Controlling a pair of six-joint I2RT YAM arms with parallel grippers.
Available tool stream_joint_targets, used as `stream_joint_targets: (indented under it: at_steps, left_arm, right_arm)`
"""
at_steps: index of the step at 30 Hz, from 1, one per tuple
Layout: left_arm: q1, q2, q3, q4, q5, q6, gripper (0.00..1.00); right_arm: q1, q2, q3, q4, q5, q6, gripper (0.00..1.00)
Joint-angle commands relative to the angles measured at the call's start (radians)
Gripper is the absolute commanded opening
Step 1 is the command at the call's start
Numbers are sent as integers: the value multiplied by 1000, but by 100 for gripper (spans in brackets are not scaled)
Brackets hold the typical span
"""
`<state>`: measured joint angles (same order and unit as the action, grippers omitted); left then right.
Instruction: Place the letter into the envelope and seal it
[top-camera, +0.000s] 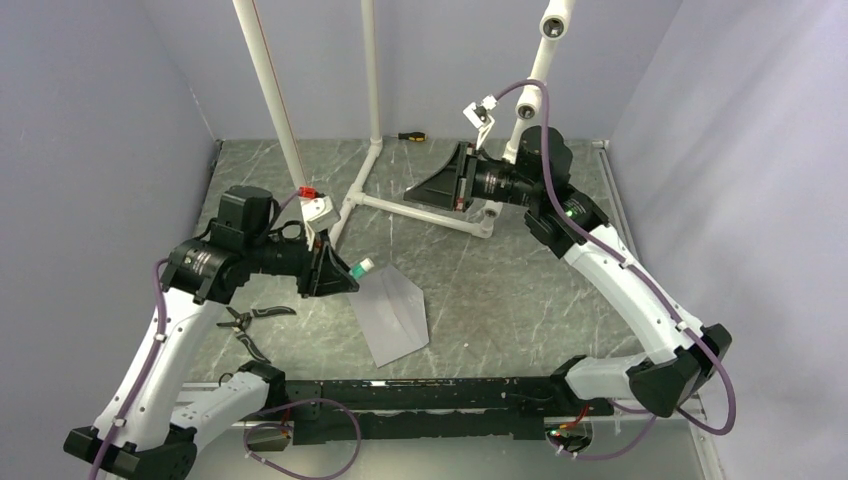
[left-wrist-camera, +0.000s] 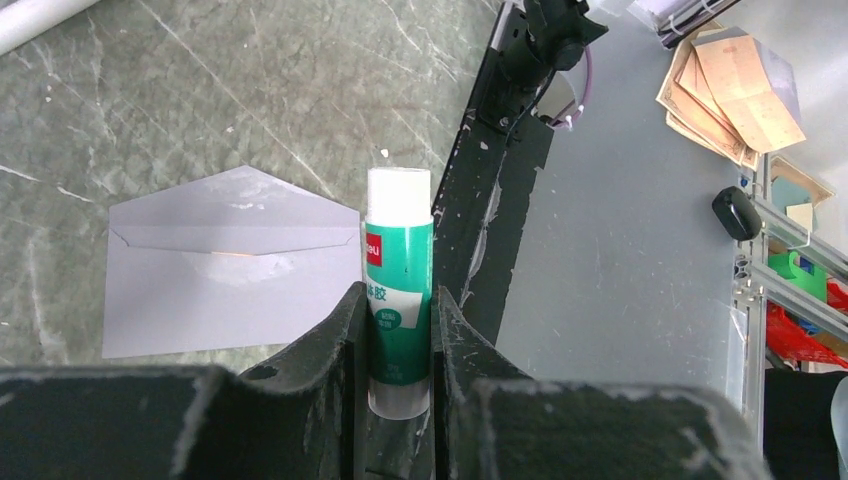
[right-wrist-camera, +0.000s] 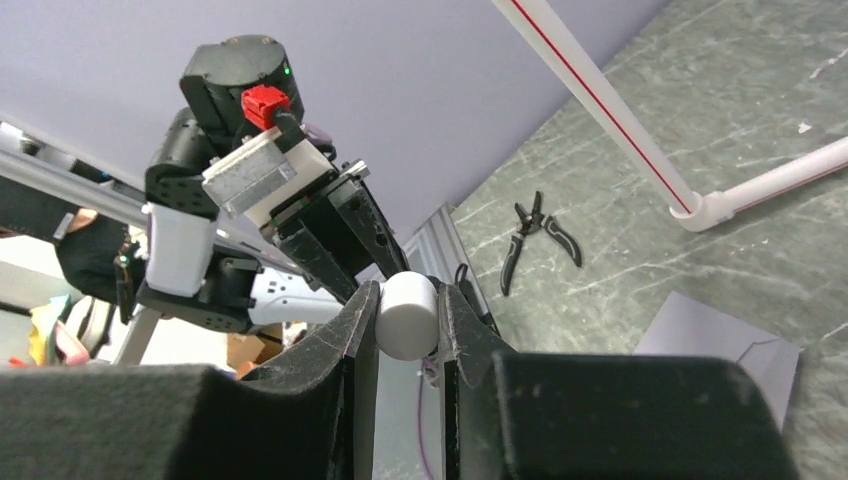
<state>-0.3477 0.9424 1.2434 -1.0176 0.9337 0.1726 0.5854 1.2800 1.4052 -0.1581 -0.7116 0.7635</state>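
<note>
The pale grey envelope lies flat on the marbled table, and its pointed flap is open. The letter is hidden. My left gripper is shut on a green and white glue stick. It hovers just left of the envelope, with the stick's white end pointing toward my right gripper. My right gripper is raised at the back of the table and is shut on a small white cylindrical cap. It faces the left arm, and the envelope's corner shows below it.
Black pliers lie on the table under the left arm. A white PVC pipe frame stands at the back centre. A screwdriver lies by the rear wall. A black rail runs along the near edge.
</note>
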Motion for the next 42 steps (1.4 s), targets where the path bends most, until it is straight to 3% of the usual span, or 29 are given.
stream_joint_targets:
  at_steps: [1,5,10,13,17,26,42]
  left_arm:
    - [1,18,34,7,-11,11,3]
    - [0,23,35,45,-58,-3,2]
    - [1,16,1,154,-121,-74,3]
    - [1,6,-26,234,-136,-128,2]
    - [1,-2,-61,320,-147,-205,3]
    - [1,32,-105,414,-113,-288,3]
    - [0,87,-123,475,-75,-327,3]
  right_arm:
    - [29,27,51,-126,72,-127,0]
    - [68,64,67,-351,269,-263,0]
    - [170,180,63,-569,657,-352,0]
    - [199,246,31,-608,833,-332,0]
    - [207,320,-25,-599,953,-317,0]
    - [198,503,-106,-460,1011,-343,1]
    - [146,582,-213,-289,932,-334,21]
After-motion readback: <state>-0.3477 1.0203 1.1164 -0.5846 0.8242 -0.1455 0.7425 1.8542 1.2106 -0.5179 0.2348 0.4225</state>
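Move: About 7 cm ahead, 7 cm right and some 41 cm below the right hand, which already holds the white glue cap, lies the bare table spot; the envelope is about 3 cm back, 5 cm left at table height, and the pipe corner 17 cm ahead, 16 cm right. From the left hand, holding the uncapped glue stick, the envelope is 7 cm ahead, 7 cm right, 29 cm down; the pliers are 4 cm ahead, 22 cm left. Plunging about 40 cm towards the bare table between the envelope and the pipe corner, the right hand keeps its pinch on the glue cap, drifts some 7 cm forward and 7 cm right, and rolls from pointing left to pointing down, slowing at the end. The left hand keeps hold of the glue stick and carries it forward at nearly constant height above the envelope, turning slightly counter-clockwise. ##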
